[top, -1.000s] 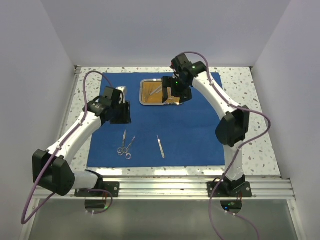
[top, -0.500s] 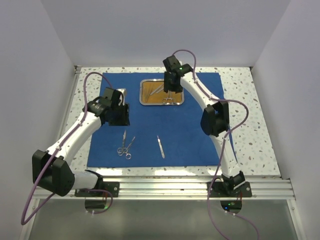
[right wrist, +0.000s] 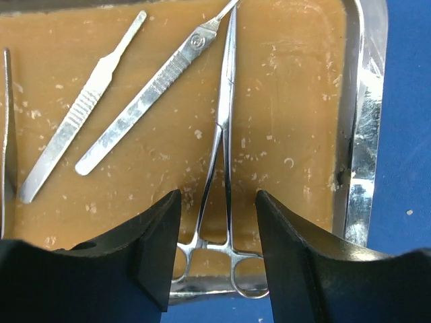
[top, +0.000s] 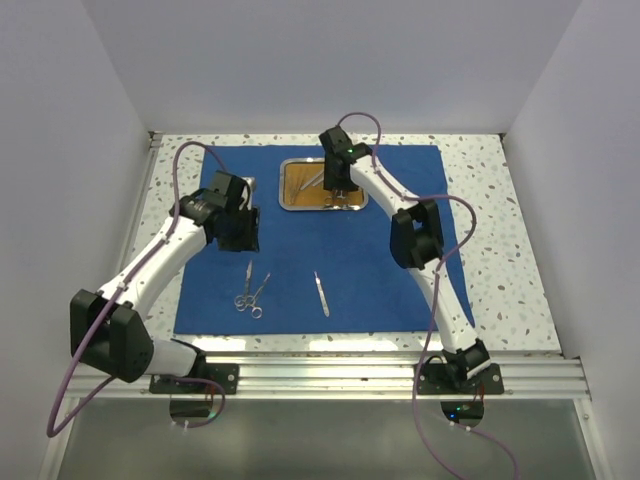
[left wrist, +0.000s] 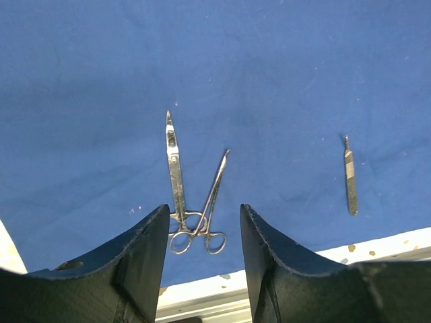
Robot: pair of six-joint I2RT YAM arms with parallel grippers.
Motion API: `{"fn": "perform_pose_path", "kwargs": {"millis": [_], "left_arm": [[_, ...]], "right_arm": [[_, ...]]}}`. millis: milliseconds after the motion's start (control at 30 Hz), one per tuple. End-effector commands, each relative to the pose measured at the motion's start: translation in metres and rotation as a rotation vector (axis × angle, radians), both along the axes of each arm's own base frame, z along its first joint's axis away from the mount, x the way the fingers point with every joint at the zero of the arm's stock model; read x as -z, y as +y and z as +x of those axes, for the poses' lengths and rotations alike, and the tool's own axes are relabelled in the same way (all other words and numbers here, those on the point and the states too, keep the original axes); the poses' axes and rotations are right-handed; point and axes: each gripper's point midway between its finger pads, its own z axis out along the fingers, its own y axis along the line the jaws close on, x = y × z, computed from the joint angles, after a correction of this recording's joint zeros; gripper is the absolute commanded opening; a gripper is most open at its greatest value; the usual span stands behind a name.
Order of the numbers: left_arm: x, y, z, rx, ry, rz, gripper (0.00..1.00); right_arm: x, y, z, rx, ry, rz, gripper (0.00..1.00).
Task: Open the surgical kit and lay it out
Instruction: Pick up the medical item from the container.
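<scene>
The royal-blue cloth (top: 380, 270) lies spread flat on the table. The steel tray (top: 284, 187) stands on its far middle, orange-brown inside. My right gripper (right wrist: 217, 202) hangs open low over the tray (right wrist: 363, 134), its jaws straddling the shanks of slim silver forceps (right wrist: 225, 134) without touching them. Two flat silver handles (right wrist: 145, 94) lie beside those forceps. My left gripper (left wrist: 204, 212) is open and empty above the cloth's left part. Below it lie scissors (left wrist: 175, 161) crossed with forceps (left wrist: 215, 188), and a slim blade handle (left wrist: 350, 183) to the right.
Speckled white tabletop (top: 500, 200) shows around the cloth. An aluminium rail (top: 330, 375) runs along the near edge. White walls close in the left, right and far sides. Another silver instrument (right wrist: 7, 121) lies at the tray's left side.
My right arm has swung left and come down over the tray, and its jaws have narrowed from wide open. The left arm has barely shifted.
</scene>
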Motion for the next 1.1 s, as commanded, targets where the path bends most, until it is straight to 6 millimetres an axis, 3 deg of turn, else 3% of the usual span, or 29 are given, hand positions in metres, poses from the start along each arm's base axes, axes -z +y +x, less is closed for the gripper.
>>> {"fn": "perform_pose_path", "kwargs": {"millis": [0,200,367,433,567,700,733,800,833,933,967,1033,1067], "left_arm": [[-0.011,0.003,0.005,0.027,-0.012,0.019,0.50],[-0.010,0.004,0.013,0.052,-0.014,0.048,0.50],[-0.006,-0.005,0.016,0.065,-0.003,0.009,0.49],[-0.005,-0.006,0.017,0.067,-0.005,0.008,0.49],[-0.005,-0.004,0.018,0.065,-0.012,0.015,0.48],[-0.007,-0.003,0.015,0.063,-0.021,0.013,0.48],[-0.007,-0.002,0.013,0.062,-0.021,0.013,0.48],[-0.007,-0.001,0.013,0.060,-0.027,0.013,0.48],[-0.008,-0.001,0.012,0.060,-0.029,0.014,0.48],[-0.010,-0.001,0.015,0.055,-0.047,0.013,0.48],[-0.012,-0.001,0.017,0.053,-0.057,0.010,0.48],[-0.015,-0.002,0.019,0.053,-0.071,0.009,0.49],[-0.016,-0.001,0.020,0.050,-0.076,0.010,0.49]], "right_arm": [[-0.006,0.001,0.023,0.045,-0.081,0.020,0.52],[0.031,-0.003,0.011,0.060,-0.003,-0.022,0.39],[0.047,-0.013,-0.004,0.062,0.068,-0.069,0.16],[0.051,-0.018,-0.010,0.058,0.095,-0.092,0.02],[0.050,-0.026,-0.017,0.054,0.108,-0.131,0.00],[0.022,-0.034,-0.010,0.058,0.052,-0.153,0.00],[0.002,-0.036,-0.006,0.062,0.017,-0.146,0.00],[-0.015,-0.043,-0.002,0.075,-0.014,-0.149,0.00],[-0.037,-0.044,0.000,0.080,-0.049,-0.132,0.00],[-0.064,-0.049,0.000,0.091,-0.088,-0.118,0.00],[-0.084,-0.048,-0.002,0.090,-0.116,-0.101,0.00],[-0.093,-0.049,-0.006,0.092,-0.118,-0.083,0.00],[-0.112,-0.049,-0.010,0.095,-0.140,-0.059,0.00]]}}
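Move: Just ahead of the right hand, some 2 cm out and 1 cm below its half-open fingers, lies the medical item, a hemostat pointing away in the container. A scalpel handle lies about 6 cm ahead and 4 cm left of the hand, a second about 5 cm ahead and 8 cm left. The container's right rim is about 8 cm to the right and 2 cm ahead. From the left hand the hemostat is roughly 28 cm ahead, 25 cm right and 11 cm lower. Easing about 1 cm forward and 1 cm down, the right hand shuts its half-open fingers across the hemostat's shanks, between the rings and the joint, and pinches them. Keeping that hold, it lifts about 5 cm from its lowest point and swings some 3 cm right towards the container's right rim, with barely any wrist turn. ##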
